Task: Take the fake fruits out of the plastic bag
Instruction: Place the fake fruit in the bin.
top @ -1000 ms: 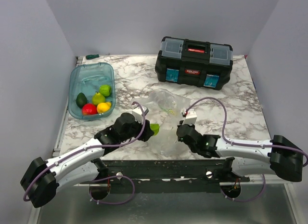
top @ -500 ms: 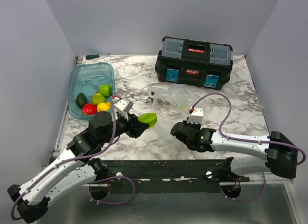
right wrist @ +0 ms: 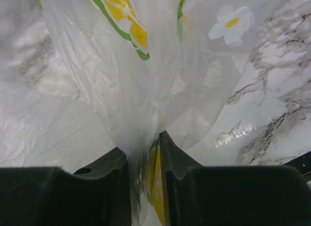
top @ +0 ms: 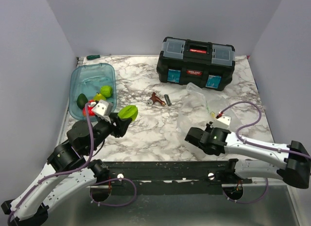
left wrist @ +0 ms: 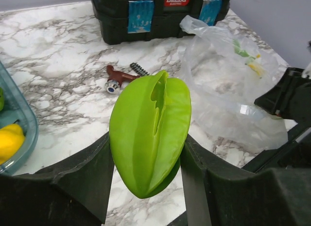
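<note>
A lime-green ridged fake fruit (left wrist: 148, 133) sits between my left gripper's (left wrist: 146, 155) fingers, which are shut on it. In the top view that fruit (top: 128, 112) hangs above the table just right of the teal tub (top: 92, 73). Inside the tub lie other fake fruits: a lime-green one (top: 106, 90), a dark green one (top: 82, 98) and a red one (top: 88, 111) partly hidden by my wrist. The clear plastic bag (top: 197, 107) lies crumpled at centre right. My right gripper (right wrist: 144, 148) pinches a bunched fold of the bag (right wrist: 146, 80), its fingers close together with printed film between them.
A black toolbox (top: 197, 63) stands at the back. A brown piece of hardware (top: 155, 99) and a small black one (top: 167, 99) lie on the marble between tub and bag. A green-handled screwdriver (top: 92, 57) rests at the back left corner.
My left gripper has carried the lime-green fruit up and left, close to the tub. My right arm has pulled the bag to the right, uncovering the hardware bits.
</note>
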{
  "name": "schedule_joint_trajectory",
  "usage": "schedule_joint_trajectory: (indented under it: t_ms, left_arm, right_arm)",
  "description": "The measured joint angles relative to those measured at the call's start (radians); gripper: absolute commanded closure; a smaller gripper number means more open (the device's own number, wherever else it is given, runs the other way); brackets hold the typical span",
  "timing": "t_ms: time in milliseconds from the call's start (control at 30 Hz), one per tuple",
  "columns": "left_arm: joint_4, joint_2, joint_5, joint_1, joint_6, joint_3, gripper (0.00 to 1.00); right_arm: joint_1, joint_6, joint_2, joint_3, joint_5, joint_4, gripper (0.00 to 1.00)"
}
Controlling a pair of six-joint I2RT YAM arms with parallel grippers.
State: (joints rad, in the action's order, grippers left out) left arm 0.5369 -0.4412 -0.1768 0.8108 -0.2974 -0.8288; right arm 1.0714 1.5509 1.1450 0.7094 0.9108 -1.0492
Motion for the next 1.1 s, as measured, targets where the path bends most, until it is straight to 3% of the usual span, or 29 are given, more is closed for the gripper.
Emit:
schedule_joint_trajectory:
  t_ms: [100,200,267,467,633,767,1100]
  left_arm:
    - [0.02,0.002,-0.038,0.0,0.003,0.0,0.78]
    - [0.032,0.002,-0.068,0.0,0.003,0.0,0.82]
    - [0.032,0.0,-0.1,0.0,0.003,0.0,0.86]
    - [0.035,-0.06,-0.217,-0.024,0.0,0.0,0.88]
    - [0.034,-0.14,-0.242,-0.111,0.0,-0.004,0.92]
    - [0.018,-0.215,-0.196,-0.276,-0.01,-0.019,0.92]
    - [-0.087,-0.41,0.137,-0.785,-0.142,-0.025,0.91]
  right_arm:
    - [0.0,-0.003,-0.081,-0.019,-0.004,0.002,0.43]
    - [0.0,-0.049,-0.118,-0.031,-0.011,0.034,0.29]
    - [0.0,-0.111,-0.148,-0.035,-0.019,0.071,0.27]
    - [0.0,-0.274,-0.231,0.01,-0.021,0.101,0.07]
    - [0.0,-0.416,-0.305,0.087,-0.039,0.132,0.02]
    - [0.0,-0.511,-0.35,0.12,-0.071,0.162,0.01]
    - [0.0,-0.657,-0.46,0.124,-0.131,0.216,0.0]
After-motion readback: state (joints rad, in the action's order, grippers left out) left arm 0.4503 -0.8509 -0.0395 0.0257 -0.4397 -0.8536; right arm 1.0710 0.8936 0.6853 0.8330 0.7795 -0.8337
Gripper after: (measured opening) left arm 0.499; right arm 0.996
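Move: The bin's middle lies about 22 cm ahead of the left hand, 19 cm to its left and some 25 cm below it. The lemon lies near the bin's right edge, roughly 14 cm ahead and 13 cm left of the hand, with the red apple about 7 cm farther left. The brown fitting lies 19 cm ahead of the left hand and 14 cm right. The plastic bag's middle is about 9 cm ahead of the right hand, straight on and slightly below. The right fingers, still pinching the bag, spread wide and let it go, and that hand rises about 12 cm, drifting slightly left and turning counter-clockwise. Keeping its grip on the green fruit, the left hand swings forward and left towards the bin, about 13 cm each way, sinking some 7 cm as it turns 40 degrees counter-clockwise and tips down. ##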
